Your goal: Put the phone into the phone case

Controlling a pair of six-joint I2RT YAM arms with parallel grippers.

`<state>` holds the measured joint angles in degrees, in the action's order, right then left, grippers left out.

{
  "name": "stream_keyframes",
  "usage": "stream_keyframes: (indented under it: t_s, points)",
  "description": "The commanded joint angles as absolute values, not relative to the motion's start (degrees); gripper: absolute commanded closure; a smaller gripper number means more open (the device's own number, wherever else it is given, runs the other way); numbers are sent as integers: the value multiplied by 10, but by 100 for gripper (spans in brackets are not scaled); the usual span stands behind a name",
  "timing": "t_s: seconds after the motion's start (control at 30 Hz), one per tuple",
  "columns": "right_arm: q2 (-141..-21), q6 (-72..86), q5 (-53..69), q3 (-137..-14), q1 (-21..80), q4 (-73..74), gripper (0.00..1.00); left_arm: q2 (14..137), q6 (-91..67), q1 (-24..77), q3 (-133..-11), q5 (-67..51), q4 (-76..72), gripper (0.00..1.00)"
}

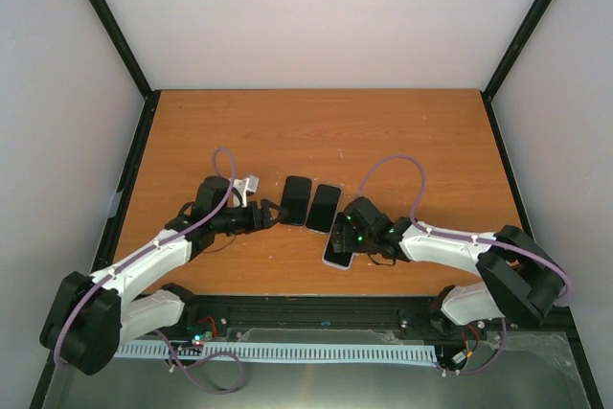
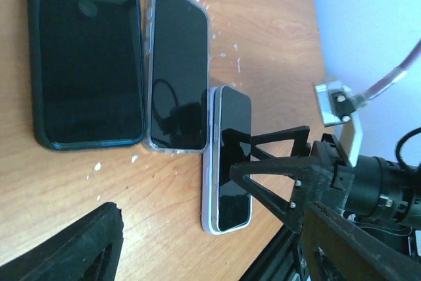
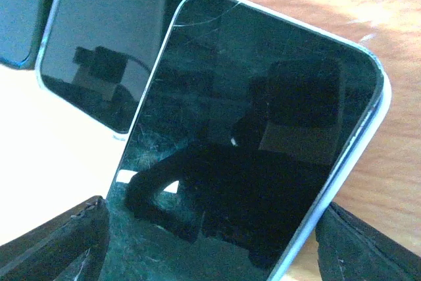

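Note:
The phone (image 1: pixel 338 249) has a white rim and a cracked black screen and lies on the table near the front edge. My right gripper (image 1: pixel 345 237) is over it, with a finger against each long edge (image 3: pixel 217 162). In the left wrist view the phone (image 2: pixel 227 156) lies flat with the right fingers (image 2: pixel 276 162) over it. A dark teal phone case (image 1: pixel 296 200) lies left of a clear-rimmed case with a dark face (image 1: pixel 324 207). My left gripper (image 1: pixel 275 215) is open and empty just left of the teal case (image 2: pixel 85 57).
The clear-rimmed case (image 2: pixel 177 70) lies between the teal case and the phone, touching both; I cannot tell whether it holds a phone. Black frame posts stand at the table corners. A black rail (image 1: pixel 316 313) runs along the near edge.

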<state>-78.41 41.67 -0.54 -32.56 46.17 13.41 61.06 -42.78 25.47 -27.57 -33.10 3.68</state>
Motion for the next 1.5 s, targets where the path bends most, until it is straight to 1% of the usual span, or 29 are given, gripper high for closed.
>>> stream_keyframes:
  t_s: [0.0,0.07,0.17,0.33,0.43,0.53,0.8,0.97,1.17,1.3,1.47]
  points:
    - [-777,475,65,-306,494,74,16,629,-478,270,-240,-363,-33,27]
    - [-765,495,54,-292,494,59,17,642,-484,286,-235,-353,-46,28]
    - [-745,525,1,-272,494,78,17,679,-483,310,-241,-350,-63,30]
    - [-684,566,-18,-206,493,1,20,739,-479,339,-258,-353,-98,41]
    - [-674,589,-32,-197,489,4,21,767,-474,342,-268,-359,-113,48]
    - [-675,597,-25,-193,488,-7,21,789,-470,342,-279,-364,-121,52]
    - [-712,643,16,-162,485,-118,21,859,-480,360,-302,-378,-151,56]
    - [-715,645,29,-165,479,-146,21,913,-474,392,-328,-384,-152,57]
    - [-711,661,29,-153,475,-183,21,951,-470,401,-334,-392,-162,65]
    - [-715,669,39,-142,473,-217,21,967,-471,401,-332,-399,-172,72]
    - [-716,670,50,-139,472,-247,20,982,-476,404,-329,-409,-188,72]
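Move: The phone lying on its lilac case is some 15 cm to the left hand's right, about 3 cm back and 11 cm below it. The same phone lies almost under the right hand, its middle about 2 cm to that hand's left and 2 cm down. From the left hand, the clear-cased phone is about 11 cm right and 7 cm ahead, and the black phone 3 cm right and 9 cm ahead, both on the table. A right-hand finger stays against the right edge of the case and pushes it left; that hand draws back a little, swings right and then left again, lifts slightly and rolls nearly 30 degrees, so its fingers point flatter to the left. The left hand sinks about 10 cm and travels 9 cm right, drawing back somewhat, its fingers narrowing to roughly a quarter open as the tips come up against the phone's left edge. ##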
